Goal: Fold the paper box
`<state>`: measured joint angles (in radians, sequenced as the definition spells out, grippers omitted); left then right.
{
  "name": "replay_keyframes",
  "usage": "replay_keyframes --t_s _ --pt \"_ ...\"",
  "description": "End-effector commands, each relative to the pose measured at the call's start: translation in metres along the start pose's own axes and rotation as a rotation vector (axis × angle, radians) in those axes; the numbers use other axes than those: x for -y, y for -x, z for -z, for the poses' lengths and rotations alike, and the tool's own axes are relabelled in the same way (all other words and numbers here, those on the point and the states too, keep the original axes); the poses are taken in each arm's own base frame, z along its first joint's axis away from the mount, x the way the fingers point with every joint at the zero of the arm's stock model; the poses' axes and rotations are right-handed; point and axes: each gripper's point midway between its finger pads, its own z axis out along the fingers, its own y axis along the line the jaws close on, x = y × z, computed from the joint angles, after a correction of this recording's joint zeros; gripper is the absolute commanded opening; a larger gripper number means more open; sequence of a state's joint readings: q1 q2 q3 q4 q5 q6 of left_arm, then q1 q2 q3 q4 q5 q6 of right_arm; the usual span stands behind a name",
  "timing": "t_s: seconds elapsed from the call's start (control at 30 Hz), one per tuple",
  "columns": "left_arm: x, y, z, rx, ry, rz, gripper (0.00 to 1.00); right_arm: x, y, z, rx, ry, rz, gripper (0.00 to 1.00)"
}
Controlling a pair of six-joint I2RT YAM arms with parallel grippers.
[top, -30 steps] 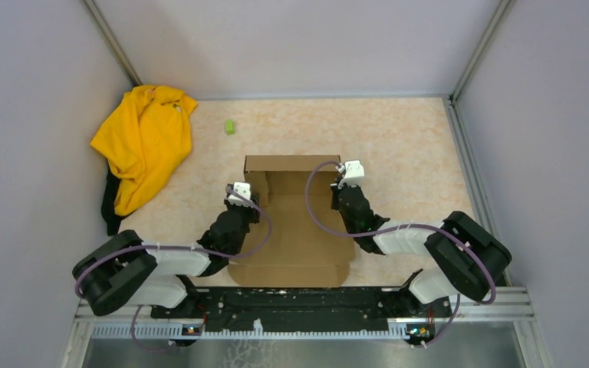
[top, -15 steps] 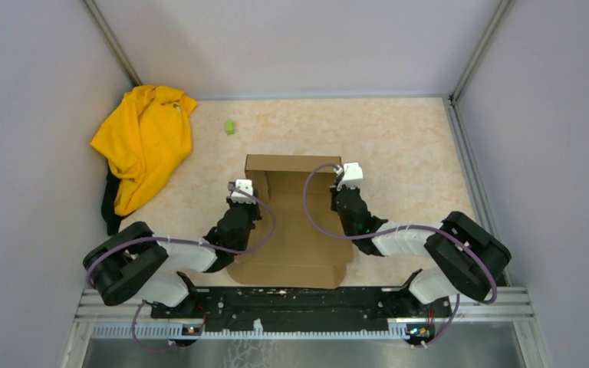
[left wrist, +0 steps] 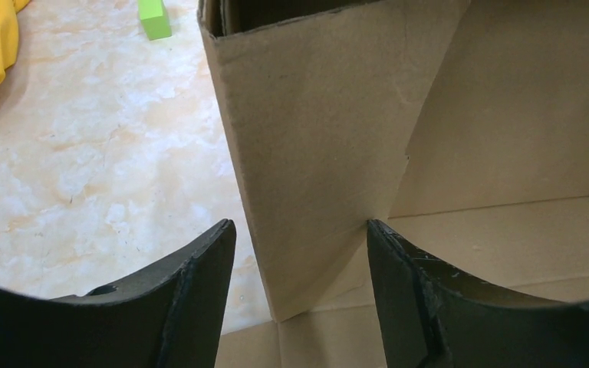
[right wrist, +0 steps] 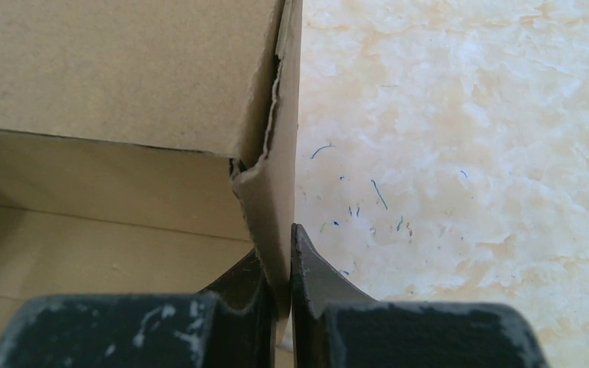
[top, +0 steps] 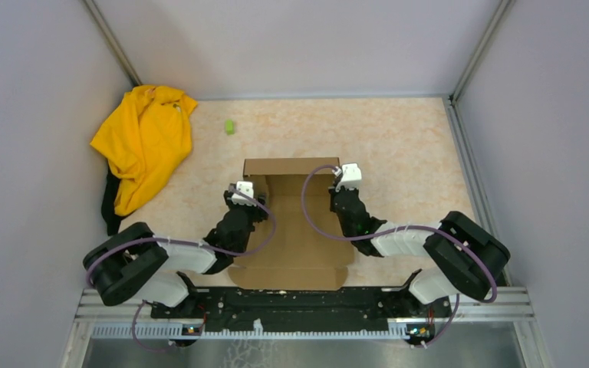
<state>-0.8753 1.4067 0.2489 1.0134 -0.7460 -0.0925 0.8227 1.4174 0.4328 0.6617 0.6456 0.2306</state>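
The paper box is brown cardboard lying in the middle of the table, with its far walls standing up and a flat lid panel toward me. My left gripper is at the box's left wall. In the left wrist view that gripper is open, its black fingers standing on either side of the upright left wall without pressing it. My right gripper is at the right wall. In the right wrist view the right gripper is shut on the thin standing right wall.
A yellow cloth garment lies bunched at the back left of the table. A small green block rests beyond the box; it also shows in the left wrist view. Grey walls enclose the table on three sides.
My left gripper has opened and let go of the left wall. The box has shifted slightly toward the near edge. The right gripper keeps its grip.
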Motion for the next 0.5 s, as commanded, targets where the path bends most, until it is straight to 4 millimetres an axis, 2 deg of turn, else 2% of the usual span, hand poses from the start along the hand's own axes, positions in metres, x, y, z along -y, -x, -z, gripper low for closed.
replay_keyframes --t_s 0.0,0.13,0.27,0.3,0.33,0.37,0.4,0.47 --pt "0.002 0.012 0.003 0.045 -0.021 0.044 0.70 -0.023 -0.016 0.006 -0.061 0.097 0.023 0.00" --pt "-0.003 0.008 0.004 0.036 0.001 0.039 0.69 -0.024 -0.016 0.006 -0.064 0.099 0.020 0.00" --pt "-0.011 0.000 -0.002 0.015 0.066 0.030 0.61 -0.026 -0.012 0.009 -0.060 0.106 0.014 0.00" --pt "-0.011 0.000 -0.003 0.016 0.076 0.032 0.57 -0.026 -0.011 0.010 -0.060 0.107 0.014 0.00" --pt "-0.012 0.000 -0.004 0.018 0.086 0.035 0.48 -0.026 -0.011 0.011 -0.063 0.106 0.016 0.00" --pt "-0.013 0.000 -0.005 0.017 0.099 0.037 0.33 -0.026 -0.012 0.012 -0.071 0.101 0.015 0.00" --pt "-0.014 0.000 -0.005 0.016 0.114 0.042 0.25 -0.025 -0.013 0.012 -0.078 0.099 0.014 0.00" --pt "-0.016 0.001 -0.008 0.011 0.142 0.040 0.22 -0.024 -0.014 0.014 -0.088 0.094 0.010 0.00"
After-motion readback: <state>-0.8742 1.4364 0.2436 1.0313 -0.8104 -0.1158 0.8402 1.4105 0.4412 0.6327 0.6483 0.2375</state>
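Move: The box's left side wall stands between the left hand's open fingers, its gripping place only about 2 cm ahead and level sideways, at finger height. The folded far rim is some 7 cm ahead and 8 cm to the right of the left hand. The right side wall, about 19 cm to the right of the left hand and 2 cm farther out, is already pinched in the right hand, right at its fingertips. The left side wall gets pinched again: the left hand eases back a touch, then shifts about 1 cm left and sinks slightly, closing from wide to about a quarter open with one finger outside the wall and the other inside. The right hand keeps its grip on the right side wall and drifts half a centimetre left. ##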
